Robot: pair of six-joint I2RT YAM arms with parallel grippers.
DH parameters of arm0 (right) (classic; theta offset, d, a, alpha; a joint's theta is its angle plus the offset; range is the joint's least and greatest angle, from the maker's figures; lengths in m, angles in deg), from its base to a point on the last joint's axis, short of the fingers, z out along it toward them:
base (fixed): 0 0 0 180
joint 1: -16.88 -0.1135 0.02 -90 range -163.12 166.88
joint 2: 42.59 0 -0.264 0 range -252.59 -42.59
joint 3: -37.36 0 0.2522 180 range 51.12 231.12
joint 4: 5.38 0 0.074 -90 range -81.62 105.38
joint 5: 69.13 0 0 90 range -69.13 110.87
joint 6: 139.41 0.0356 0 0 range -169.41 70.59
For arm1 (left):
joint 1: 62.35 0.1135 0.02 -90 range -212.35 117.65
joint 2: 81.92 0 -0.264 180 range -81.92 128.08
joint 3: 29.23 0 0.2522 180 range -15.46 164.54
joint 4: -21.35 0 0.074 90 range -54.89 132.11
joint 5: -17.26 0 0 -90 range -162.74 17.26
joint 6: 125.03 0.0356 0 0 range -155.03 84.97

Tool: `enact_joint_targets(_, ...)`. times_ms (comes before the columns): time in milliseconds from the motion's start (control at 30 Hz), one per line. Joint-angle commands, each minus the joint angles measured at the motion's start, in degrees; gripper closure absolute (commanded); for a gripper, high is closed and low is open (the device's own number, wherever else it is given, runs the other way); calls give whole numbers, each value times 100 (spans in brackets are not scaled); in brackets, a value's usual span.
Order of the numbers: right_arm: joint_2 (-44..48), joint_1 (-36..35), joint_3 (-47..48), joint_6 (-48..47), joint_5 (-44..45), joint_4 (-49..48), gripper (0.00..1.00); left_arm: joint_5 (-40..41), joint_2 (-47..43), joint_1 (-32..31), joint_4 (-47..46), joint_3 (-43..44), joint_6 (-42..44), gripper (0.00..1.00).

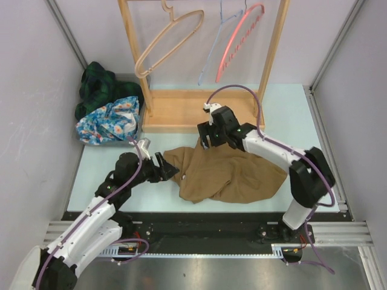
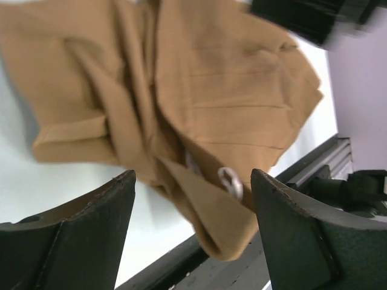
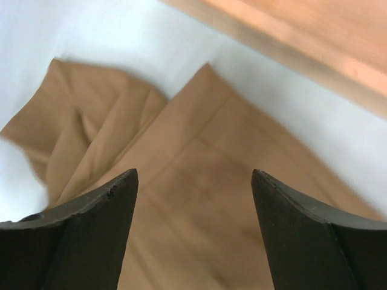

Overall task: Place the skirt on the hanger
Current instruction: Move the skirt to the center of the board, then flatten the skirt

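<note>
The tan skirt (image 1: 227, 172) lies crumpled on the table in front of the wooden rack. Three hangers hang from the rack's bar: a peach hanger (image 1: 169, 42), a thin blue one (image 1: 217, 45) and a red one (image 1: 239, 42). My left gripper (image 1: 169, 169) is open at the skirt's left edge. In its wrist view, a folded corner of the skirt (image 2: 211, 90) with a white loop (image 2: 230, 182) sits between the spread fingers, untouched. My right gripper (image 1: 208, 140) hovers open over the skirt's far edge, with only flat fabric (image 3: 199, 199) below it.
A pile of clothes sits at the back left: a dark green plaid piece (image 1: 100, 84) and a blue floral one (image 1: 109, 121). The rack's wooden base (image 1: 193, 109) lies just behind the skirt. The black rail (image 1: 205, 226) runs along the table's near edge.
</note>
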Motion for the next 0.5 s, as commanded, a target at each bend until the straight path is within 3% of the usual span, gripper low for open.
enact_joint_targets(0, -717, 212, 590, -537, -326, -513, 21, -287, -256, -119, -828, 130, 90, 19)
enact_joint_targets(267, -1940, 538, 1416, -626, -617, -452, 25, -6, 305, -708, -697, 376, -79, 16)
enact_joint_targets(467, -2520, 486, 1759, -722, -591, -357, 20, 942, 358, -1236, -357, 262, -9, 14)
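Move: Ahead of the right hand by about 9 cm, 4 cm left and 13 cm below, lies the skirt's far left corner. The wooden stand base is centred some 12 cm beyond that corner, and the skirt's middle is roughly 5 cm back and 6 cm right of the hand. For the left hand, the skirt's near left corner is some 6 cm right, 4 cm back and 12 cm down; the folded flap lies 12 cm ahead, level sideways, equally low. Sinking about 8 cm while reaching some 7 cm forward, the right hand comes down towards the skirt's far left corner, fingers staying wide open. The left hand, also open, shifts about 4 cm right and slightly back, nearer to being over the near left corner, rising 3 cm midway and sinking half of that again as it turns a little clockwise. Neither is seen to touch the cloth. ##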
